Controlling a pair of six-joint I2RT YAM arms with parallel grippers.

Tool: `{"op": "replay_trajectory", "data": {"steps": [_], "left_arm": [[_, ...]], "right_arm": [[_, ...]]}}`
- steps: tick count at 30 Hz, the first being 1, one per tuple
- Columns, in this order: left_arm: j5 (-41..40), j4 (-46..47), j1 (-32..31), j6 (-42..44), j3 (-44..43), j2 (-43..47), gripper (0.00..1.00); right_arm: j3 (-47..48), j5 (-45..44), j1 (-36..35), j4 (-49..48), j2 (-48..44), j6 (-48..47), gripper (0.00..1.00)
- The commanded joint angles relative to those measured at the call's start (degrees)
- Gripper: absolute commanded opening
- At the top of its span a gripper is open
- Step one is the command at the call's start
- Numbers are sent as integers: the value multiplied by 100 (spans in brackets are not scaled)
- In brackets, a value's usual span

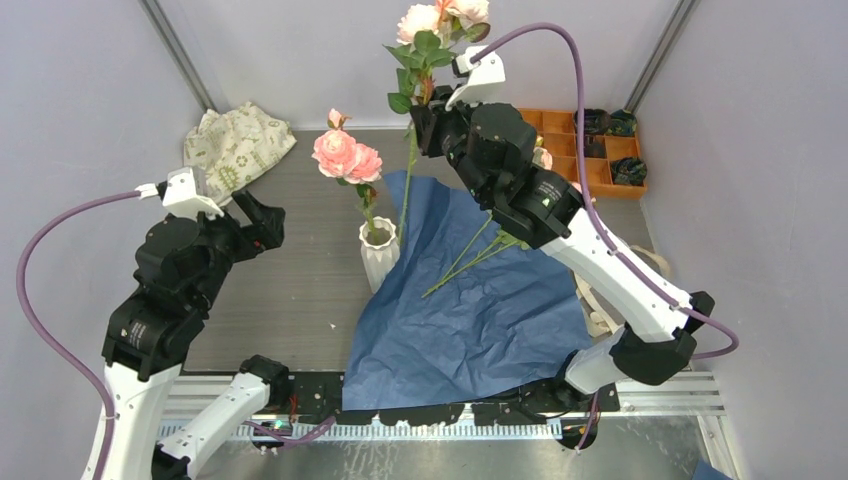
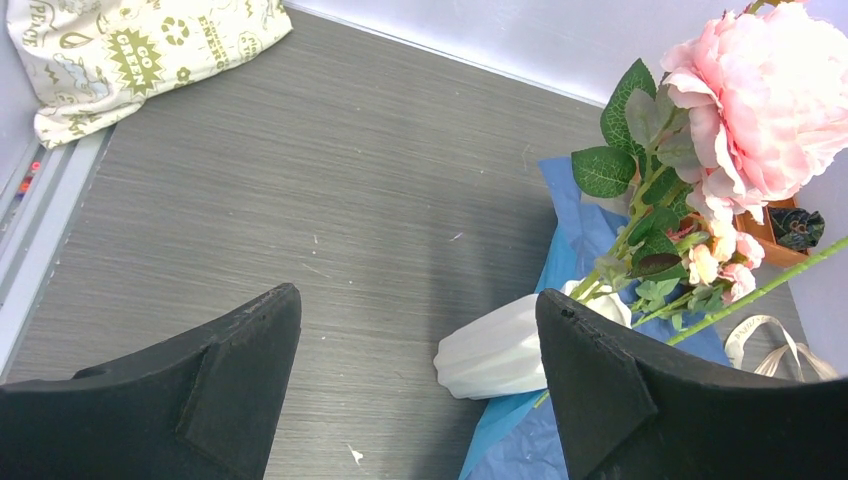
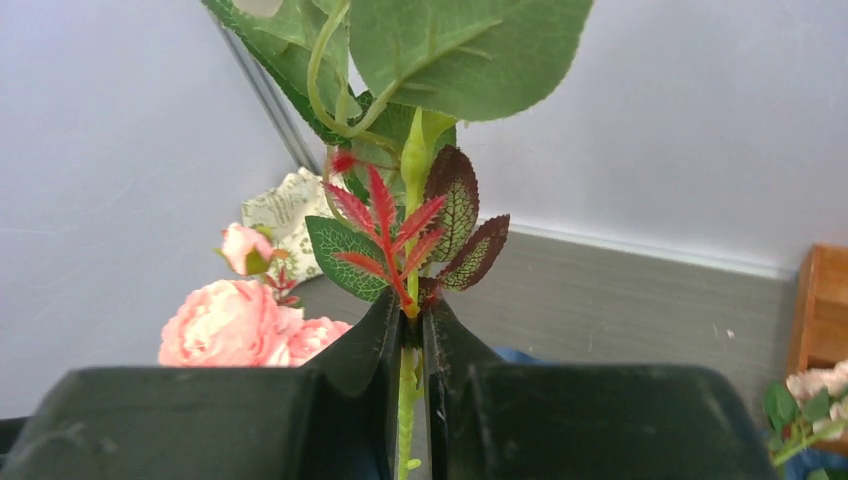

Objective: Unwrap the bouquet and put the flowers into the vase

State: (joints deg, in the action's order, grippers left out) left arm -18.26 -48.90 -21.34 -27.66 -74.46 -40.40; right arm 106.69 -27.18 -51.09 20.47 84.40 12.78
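Observation:
The white ribbed vase (image 1: pixel 379 253) stands at the left edge of the spread blue wrapping paper (image 1: pixel 470 310) and holds one pink rose (image 1: pixel 346 156). My right gripper (image 1: pixel 428 110) is raised behind the vase, shut on the green stem (image 3: pixel 406 400) of a peach rose (image 1: pixel 440 18). That stem hangs down toward the paper, right of the vase mouth. More flowers lie on the paper, their stems (image 1: pixel 470 255) partly under the right arm. My left gripper (image 1: pixel 262 222) stands open and empty left of the vase (image 2: pixel 500 350), apart from it.
A cream patterned cloth (image 1: pixel 237 143) lies at the back left. An orange compartment tray (image 1: pixel 590 150) sits at the back right. A beige ribbon (image 2: pixel 770 340) lies on the right beside the paper. Grey walls close in both sides.

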Motion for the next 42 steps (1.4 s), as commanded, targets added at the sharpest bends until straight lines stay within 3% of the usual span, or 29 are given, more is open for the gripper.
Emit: {"op": "replay_trajectory", "data": {"steps": [1,9,15,30,35,42], "left_arm": [[-81,68,22,12,-188,67,88],[-166,13,24,68,-226,97,88],[-204,2,21,85,-245,109,88],[-155,35,25,64,-205,73,88],[-175,13,25,59,-226,105,88],[-128,13,25,41,-204,100,88]], "right_arm": [[-281,-150,-183,-1232,-280,-637,1],[-315,-43,-305,-1996,80,-1037,1],[266,33,-344,-1860,332,-1136,1],[436,199,-624,-1659,16,-1295,1],[12,187,-630,-1817,-166,-1114,1],[-1394,268,-630,-2805,-452,-983,1]]}}
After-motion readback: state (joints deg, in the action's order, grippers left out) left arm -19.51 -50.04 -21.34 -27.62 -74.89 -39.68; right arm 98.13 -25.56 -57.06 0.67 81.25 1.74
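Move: Behind and left of the right hand, whose shut fingers already hold a pale flower by its stem, stands the vase: some 9 cm back, 7 cm left and 39 cm below. The pink flower's blossoms already rising from the vase are about 3 cm back, 11 cm left and 10 cm below. The loose flowers lie about 5 cm ahead, 11 cm right, far below. From the idle left hand the vase is 2 cm ahead, 17 cm right, 27 cm below. Swinging the hanging flower sideways towards the vase, the right hand goes about 5 cm left while rising a little, then draws back some 3 cm and climbs further, easing slightly right, and at last starts down by about 2 cm. The fingers tip up by some 15 degrees and keep their pinch on the stem. ##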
